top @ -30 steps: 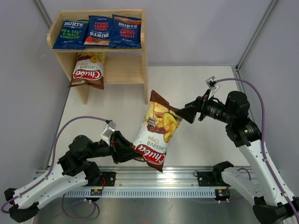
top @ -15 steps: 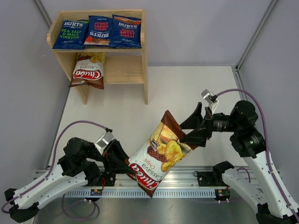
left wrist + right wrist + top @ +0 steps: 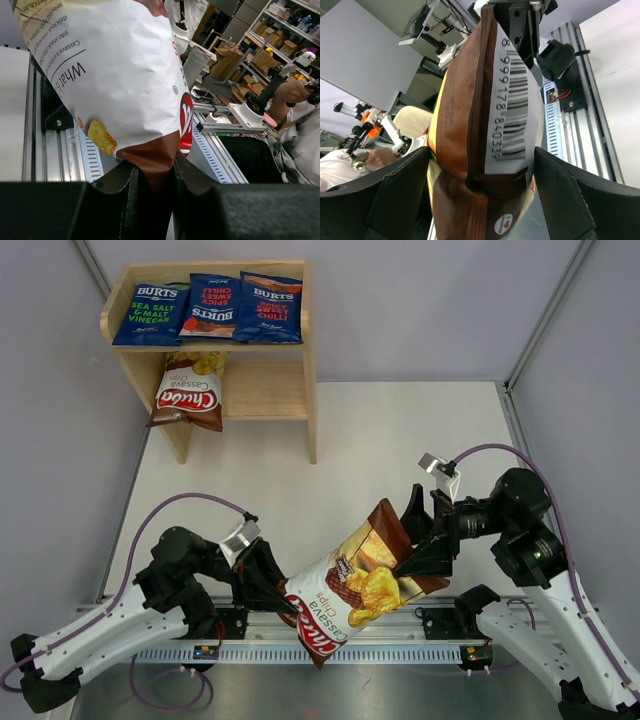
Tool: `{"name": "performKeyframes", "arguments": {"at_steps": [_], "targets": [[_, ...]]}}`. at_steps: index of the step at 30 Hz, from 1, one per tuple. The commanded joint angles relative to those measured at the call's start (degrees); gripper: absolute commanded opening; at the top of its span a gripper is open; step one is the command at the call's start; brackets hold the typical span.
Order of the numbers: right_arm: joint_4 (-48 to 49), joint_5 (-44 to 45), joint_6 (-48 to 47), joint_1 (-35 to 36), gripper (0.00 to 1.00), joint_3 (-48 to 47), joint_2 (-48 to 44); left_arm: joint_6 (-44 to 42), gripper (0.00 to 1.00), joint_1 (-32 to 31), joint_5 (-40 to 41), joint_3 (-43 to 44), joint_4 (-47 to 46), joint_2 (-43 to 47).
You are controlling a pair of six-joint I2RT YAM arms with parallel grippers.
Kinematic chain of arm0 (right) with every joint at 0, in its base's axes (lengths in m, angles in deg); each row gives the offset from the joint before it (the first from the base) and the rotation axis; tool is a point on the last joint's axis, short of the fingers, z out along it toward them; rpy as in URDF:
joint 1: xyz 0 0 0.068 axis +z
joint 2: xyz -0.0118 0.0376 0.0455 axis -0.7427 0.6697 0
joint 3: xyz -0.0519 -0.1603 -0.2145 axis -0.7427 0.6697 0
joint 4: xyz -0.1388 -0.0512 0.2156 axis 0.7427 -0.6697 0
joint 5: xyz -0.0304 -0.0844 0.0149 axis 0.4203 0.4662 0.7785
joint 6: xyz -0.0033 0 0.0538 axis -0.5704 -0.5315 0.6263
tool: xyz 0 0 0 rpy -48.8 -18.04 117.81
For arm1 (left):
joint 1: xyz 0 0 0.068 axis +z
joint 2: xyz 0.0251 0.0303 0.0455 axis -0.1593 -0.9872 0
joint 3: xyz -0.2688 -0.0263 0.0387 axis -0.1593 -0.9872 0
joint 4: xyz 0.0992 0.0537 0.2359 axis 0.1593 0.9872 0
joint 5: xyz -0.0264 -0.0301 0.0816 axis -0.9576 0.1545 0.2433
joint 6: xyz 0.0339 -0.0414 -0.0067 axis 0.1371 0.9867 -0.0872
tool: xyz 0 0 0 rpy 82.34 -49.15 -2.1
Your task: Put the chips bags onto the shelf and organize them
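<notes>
A brown-and-white Chuba bag point(image 3: 355, 590) hangs tilted over the table's near edge. My left gripper point(image 3: 272, 585) is shut on its brown bottom seam point(image 3: 152, 160), by the red logo. My right gripper point(image 3: 415, 540) stands open, its two fingers wide apart on either side of the bag's top end point(image 3: 470, 100), barcode side towards the right finger point(image 3: 570, 190). The wooden shelf point(image 3: 265, 390) stands at the back left. Three blue Burts bags point(image 3: 212, 305) lie side by side on its top tier. A second Chuba bag point(image 3: 190, 390) lies at the left of the lower tier, overhanging the front.
The metal rail point(image 3: 340, 640) with both arm bases runs along the near edge, right under the held bag. Grey walls close in the white table point(image 3: 400, 440) on the left, back and right. The right part of the shelf's lower tier is bare wood.
The held Chuba bag has come towards the near edge, lying flatter. My right gripper followed it and now straddles its top end.
</notes>
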State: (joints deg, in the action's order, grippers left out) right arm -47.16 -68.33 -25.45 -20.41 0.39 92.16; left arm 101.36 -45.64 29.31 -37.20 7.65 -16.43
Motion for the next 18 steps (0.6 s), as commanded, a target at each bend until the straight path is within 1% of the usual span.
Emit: {"name": "performKeyframes", "arguments": {"at_steps": [1, 2, 4, 5, 7, 8, 10, 11, 12, 13, 14, 15, 16, 18], "targets": [[-1.7, -3.0, 1.4, 0.6, 0.9, -0.7, 0.6, -4.8, 0.01, 0.1, 4.2, 3.9, 2.5, -1.1], [-1.9, -3.3, 1.4, 0.7, 0.92, -0.8, 0.4, -5.6, 0.01, 0.1, 5.2, 5.2, 6.2, -1.6], [-4.7, -1.3, 0.0, 0.7, 0.93, -2.0, 0.1, -6.8, 0.01, 0.1, 7.0, 6.0, 8.3, -2.0], [-9.0, -0.9, -3.5, 0.7, 0.93, -2.6, 0.3, -7.1, 0.01, 0.1, 7.3, 6.6, 9.9, -2.4], [-13.8, 1.0, -7.3, 0.7, 0.9, -4.2, 1.2, -7.8, 0.01, 0.1, 8.0, 7.0, 10.7, -2.5], [-17.3, 1.7, -10.7, 0.7, 0.85, -4.6, 2.2, -7.9, 0.01, 0.1, 8.3, 7.5, 11.4, -2.5], [-17.3, 2.4, -11.0, 0.7, 0.76, -4.2, 2.5, -8.3, 0.01, 0.1, 9.1, 7.6, 11.8, -2.3], [-16.6, 2.7, -11.1, 0.7, 0.62, -3.7, 2.5, -8.5, 0.01, 0.1, 9.6, 8.0, 12.1, -2.2], [-16.2, 3.2, -11.3, 0.7, 0.57, -3.7, 2.5, -8.5, 0.02, 0.1, 10.3, 8.3, 12.1, -1.9], [-15.4, 3.1, -10.8, 0.6, 0.54, -3.5, 2.1, -8.5, 0.03, 0.1, 11.0, 8.6, 12.6, -1.8], [-14.0, 3.1, -10.4, 0.7, 0.48, -3.2, 1.8, -8.6, 0.03, 0.1, 12.0, 8.9, 12.6, -1.7], [-13.1, 2.9, -10.0, 0.7, 0.46, -3.0, 1.6, -8.7, 0.06, 0.1, 13.8, 9.6, 14.0, -1.4], [-12.0, 2.5, -8.8, 0.6, 0.42, -2.9, 1.1, -8.8, 0.08, 0.1, 14.9, 10.1, 15.5, -1.2], [-9.6, 2.5, -7.9, 0.7, 0.36, -2.6, 0.8, -9.0, 0.1, 0.1, 18.1, 11.0, 17.2, -1.2]]}}
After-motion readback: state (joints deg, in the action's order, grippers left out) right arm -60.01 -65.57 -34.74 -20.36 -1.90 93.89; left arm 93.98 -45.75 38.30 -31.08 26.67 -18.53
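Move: Around 16 cm to the right of the left hand and 5 cm ahead of it lies the middle of the cassava chips bag, whose bottom corner that hand already pinches. From the right hand the bag's middle is about 8 cm left and 7 cm back, roughly level, with its brown top end already between the open fingers. The shelf's empty lower space is some 55 cm ahead of the left hand and 9 cm left, lower down; the shelved cassava bag is some 20 cm left of that space. Closing from nearly wide open to a bit over half, the right hand squeezes the bag's brown top end while it sinks about 2 cm. The left hand keeps its pinch on the bottom corner and carries it forward some 2.5 cm and down about 2 cm, its fingertips dipping and swinging counter-clockwise by around 10 degrees each. ##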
